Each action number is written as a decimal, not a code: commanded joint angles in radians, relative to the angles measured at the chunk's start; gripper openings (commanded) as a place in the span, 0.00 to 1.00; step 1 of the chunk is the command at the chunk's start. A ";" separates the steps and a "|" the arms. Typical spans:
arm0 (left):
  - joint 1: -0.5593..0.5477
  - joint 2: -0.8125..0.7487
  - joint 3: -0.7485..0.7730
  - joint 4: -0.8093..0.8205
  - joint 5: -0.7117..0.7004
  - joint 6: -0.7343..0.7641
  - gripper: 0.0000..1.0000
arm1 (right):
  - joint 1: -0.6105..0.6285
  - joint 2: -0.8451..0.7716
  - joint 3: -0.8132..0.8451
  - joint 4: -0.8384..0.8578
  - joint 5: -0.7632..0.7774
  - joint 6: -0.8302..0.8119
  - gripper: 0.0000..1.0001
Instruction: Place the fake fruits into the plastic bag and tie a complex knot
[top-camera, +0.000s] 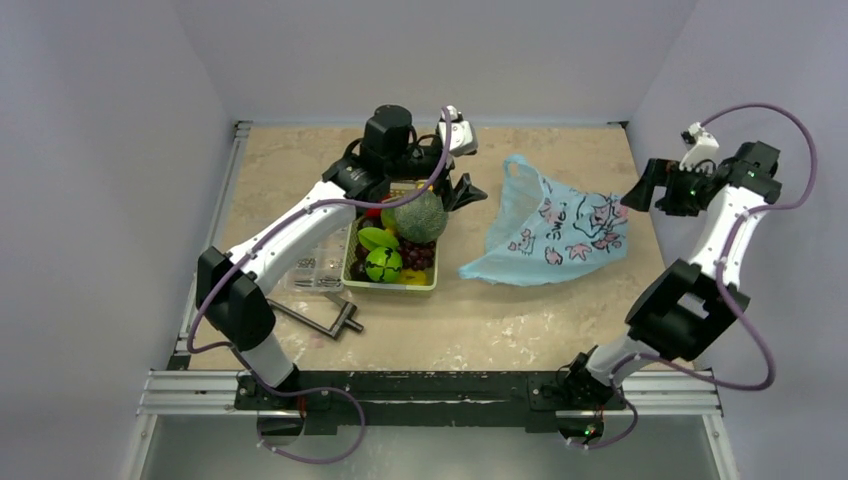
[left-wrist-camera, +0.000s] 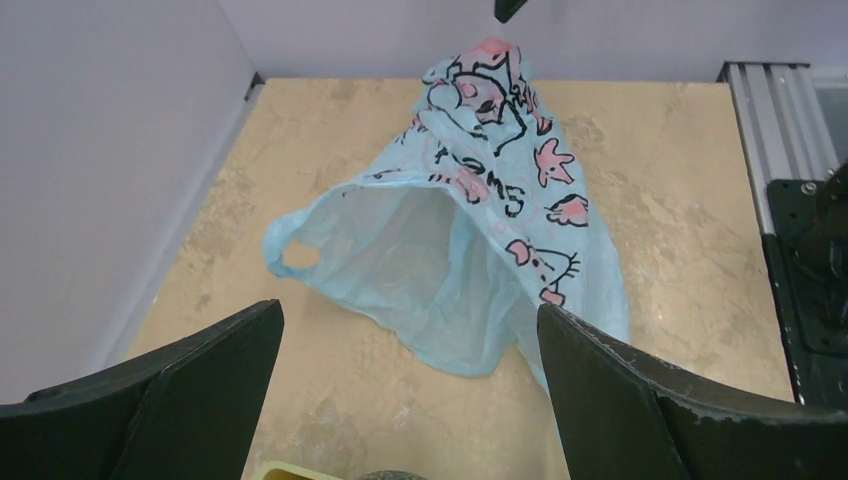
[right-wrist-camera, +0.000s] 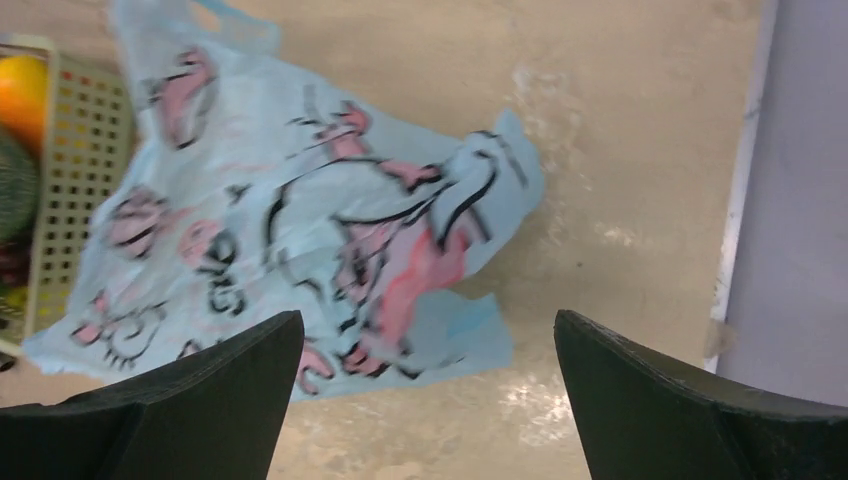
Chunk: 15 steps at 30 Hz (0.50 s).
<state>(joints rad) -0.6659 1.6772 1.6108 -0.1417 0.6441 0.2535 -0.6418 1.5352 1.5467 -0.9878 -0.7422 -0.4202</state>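
Note:
The light-blue plastic bag (top-camera: 555, 225) stands propped up and gaping on the table right of centre, one handle loop (top-camera: 515, 165) at its far end. The fake fruits sit in a yellow mesh basket (top-camera: 352, 262): a netted melon (top-camera: 420, 215), green pieces (top-camera: 383, 265), dark grapes (top-camera: 417, 255), a red apple (top-camera: 372, 212). My left gripper (top-camera: 465, 190) hangs open and empty just right of the melon, facing the bag's open mouth (left-wrist-camera: 420, 250). My right gripper (top-camera: 640, 190) is open and empty above the bag's right edge (right-wrist-camera: 300, 210). An orange (right-wrist-camera: 22, 85) shows in the basket.
A clear compartment box (top-camera: 318, 270) lies left of the basket. A black metal tool (top-camera: 325, 318) lies in front of it. Walls close in the table at left, back and right (right-wrist-camera: 790, 200).

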 joint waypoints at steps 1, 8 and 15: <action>-0.019 -0.033 -0.046 -0.035 0.086 0.060 1.00 | -0.016 0.143 0.050 -0.132 0.098 -0.204 0.99; -0.026 -0.063 -0.085 -0.103 0.101 0.137 1.00 | 0.021 0.201 -0.135 -0.140 0.051 -0.304 0.99; -0.005 -0.097 -0.103 -0.065 0.136 0.061 1.00 | 0.043 0.115 -0.142 -0.099 -0.131 -0.363 0.02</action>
<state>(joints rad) -0.6914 1.6535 1.5024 -0.2569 0.7162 0.3531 -0.6006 1.7767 1.3399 -1.0996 -0.7139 -0.7090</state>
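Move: The plastic bag's right end, spread loose, lies below the open right fingers: about 13 cm down, 4 cm back and 4 cm to the left. The bag's middle is roughly 12 cm left of that hand and 1 cm back, 16 cm down; its handle loop is some 22 cm left and 10 cm ahead, 13 cm down. From the left hand, the bag's right end lies about 30 cm right, 4 cm back and 22 cm lower. The bag's loose right end is what the right hand goes after: it drops quickly about 14 cm and draws back 4 cm, drifting first right, then left, the fingers tipping down some 20 degrees and turning a little counter-clockwise. At the bottom they close from wide open and pinch a fold of the film. The left hand, empty and still open, sinks about 6 cm and draws back 4 cm. ##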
